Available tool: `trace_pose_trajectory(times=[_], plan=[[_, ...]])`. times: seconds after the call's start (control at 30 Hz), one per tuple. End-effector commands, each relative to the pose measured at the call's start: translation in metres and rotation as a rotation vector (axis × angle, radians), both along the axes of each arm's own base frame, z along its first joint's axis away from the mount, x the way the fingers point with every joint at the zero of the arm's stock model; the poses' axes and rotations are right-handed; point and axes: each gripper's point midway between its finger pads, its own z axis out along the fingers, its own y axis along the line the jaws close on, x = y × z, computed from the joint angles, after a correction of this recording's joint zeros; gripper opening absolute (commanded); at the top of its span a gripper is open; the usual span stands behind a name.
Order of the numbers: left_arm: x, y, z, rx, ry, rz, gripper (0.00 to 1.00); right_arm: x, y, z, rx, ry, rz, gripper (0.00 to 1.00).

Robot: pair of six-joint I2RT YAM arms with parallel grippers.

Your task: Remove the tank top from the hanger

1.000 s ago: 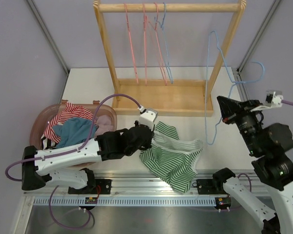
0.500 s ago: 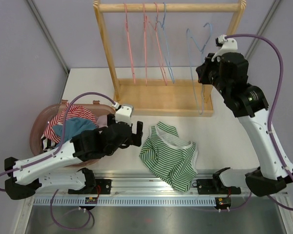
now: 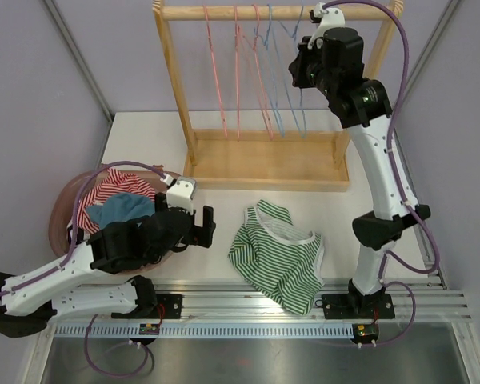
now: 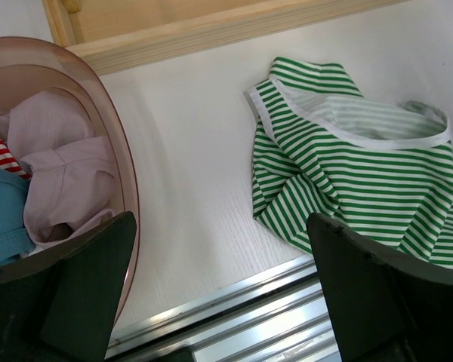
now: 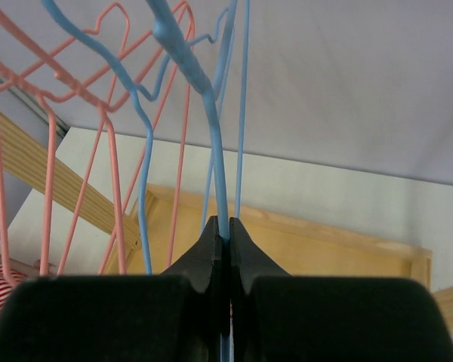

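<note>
The green-and-white striped tank top (image 3: pixel 278 256) lies crumpled on the white table, free of any hanger; in the left wrist view the tank top (image 4: pixel 355 173) lies to the right. My left gripper (image 3: pixel 200 226) hovers just left of it, between it and the basket. The left gripper (image 4: pixel 220 226) is open, with only bare table between its fingers. High at the rack's top rail, my right gripper (image 3: pixel 298 70) is shut on the wire of a blue hanger (image 3: pixel 301 108). In the right wrist view the right gripper (image 5: pixel 226 234) pinches the blue hanger (image 5: pixel 211 151) between its tips.
A wooden rack (image 3: pixel 176 96) stands at the back with several pink hangers (image 3: pixel 238 72) and another blue one. A pink basket (image 3: pixel 60 210) at the left holds red-striped, blue and pale pink clothes. A metal rail (image 3: pixel 248 306) runs along the near edge.
My left gripper opened, let go of the tank top and drew back left toward the basket. My right arm swung the empty blue hanger up and left to the rack's top rail.
</note>
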Motion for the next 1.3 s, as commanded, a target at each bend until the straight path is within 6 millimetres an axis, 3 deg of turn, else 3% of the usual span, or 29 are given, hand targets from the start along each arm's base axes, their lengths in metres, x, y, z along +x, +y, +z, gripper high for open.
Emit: trace_pose_trajectory(times=[0.0,0.2,0.33,0.37,0.43,0.5,0.53,0.67,0.73,0.77,0.8,0.83,0.87,0.9,0.93,0.97,1.0,1.03,1.07,1.1,1.13,1.17,1.23,1.27], plan=[[-0.002,-0.001,-0.008,0.001,0.000,-0.021,0.99,0.011,0.014,0.003,-0.010,-0.012,0.055,0.00],[-0.005,-0.003,-0.018,-0.008,0.017,-0.036,0.99,0.026,0.019,-0.014,-0.014,0.011,0.045,0.00],[-0.006,-0.010,-0.021,-0.027,0.023,-0.053,0.99,0.022,0.021,-0.014,-0.007,0.020,0.058,0.01],[-0.007,-0.014,-0.023,-0.028,0.031,-0.064,0.99,0.021,0.020,-0.015,-0.007,0.025,0.058,0.07],[-0.007,-0.021,-0.023,-0.048,0.033,-0.078,0.99,0.014,0.017,-0.008,-0.002,0.015,0.059,0.32],[-0.009,-0.032,-0.028,-0.058,0.052,-0.108,0.99,0.005,0.013,-0.003,-0.009,0.010,0.059,0.41],[-0.009,-0.040,-0.028,-0.080,0.051,-0.121,0.99,0.003,0.009,-0.002,-0.013,0.008,0.051,0.50],[-0.015,-0.069,-0.035,-0.111,0.062,-0.189,0.99,-0.016,-0.007,-0.001,-0.047,0.020,0.024,0.61],[-0.016,-0.086,-0.036,-0.132,0.061,-0.211,0.99,-0.036,-0.018,0.012,-0.042,0.001,0.019,0.74],[-0.021,-0.094,-0.040,-0.132,0.065,-0.236,0.99,-0.039,-0.019,-0.005,-0.069,0.038,0.023,0.96],[-0.024,-0.100,-0.042,-0.138,0.066,-0.248,0.99,-0.059,-0.026,0.014,-0.045,-0.015,0.033,0.99],[-0.024,-0.112,-0.045,-0.149,0.063,-0.259,0.99,-0.067,-0.029,0.014,-0.043,-0.023,0.041,0.99],[-0.028,-0.119,-0.048,-0.148,0.065,-0.280,0.99,-0.070,-0.030,-0.010,-0.068,0.022,0.046,0.99],[-0.029,-0.125,-0.051,-0.147,0.069,-0.286,0.99,-0.092,-0.041,0.011,-0.034,-0.039,0.042,0.99],[-0.028,-0.135,-0.061,-0.132,0.079,-0.291,0.99,-0.101,-0.045,0.009,-0.029,-0.043,0.041,0.99],[-0.029,-0.141,-0.066,-0.124,0.089,-0.304,0.99,-0.105,-0.047,-0.012,-0.037,-0.001,0.037,0.99],[-0.029,-0.147,-0.071,-0.111,0.095,-0.309,0.99,-0.129,-0.058,0.003,-0.008,-0.051,0.034,0.99],[-0.028,-0.154,-0.074,-0.115,0.096,-0.314,0.99,-0.139,-0.062,0.001,0.002,-0.055,0.037,1.00],[-0.030,-0.162,-0.090,-0.077,0.124,-0.329,0.99,-0.145,-0.063,-0.018,0.010,-0.015,0.039,0.99],[-0.031,-0.170,-0.092,-0.079,0.130,-0.343,0.99,-0.167,-0.067,-0.006,0.047,-0.062,0.068,1.00],[-0.031,-0.180,-0.093,-0.090,0.130,-0.358,0.99,-0.177,-0.067,-0.009,0.064,-0.069,0.088,0.99],[-0.034,-0.188,-0.110,-0.057,0.160,-0.379,0.99,-0.194,-0.069,-0.018,0.089,-0.067,0.111,0.99],[-0.033,-0.205,-0.113,-0.066,0.163,-0.395,0.99,-0.214,-0.056,-0.024,0.122,-0.070,0.221,1.00],[-0.034,-0.211,-0.117,-0.063,0.174,-0.405,0.99,-0.221,-0.053,-0.037,0.127,-0.048,0.252,0.99]])
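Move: The green-striped tank top lies flat on the table, about 21 cm to the left hand's right, a couple of cm farther back and some 23 cm below. From that hand the clothes bin is 23 cm left and 8 cm ahead. The right hand holds the emptied blue hanger; its place on the rod is about 4 cm ahead, 2 cm left and 9 cm up, with the other blue hanger's middle 5 cm left, 4 cm ahead and 5 cm below. The blue hanger is carried the last 3 cm forward and a little left, then lowered some 4 cm to set its hook over the rod; the right fingers open wide, let go and draw back about 24 cm and to the right. Meanwhile the left hand, still open, sinks, then sweeps right and farther down over the tank top, turning about 20 degrees clockwise and tipping down. ##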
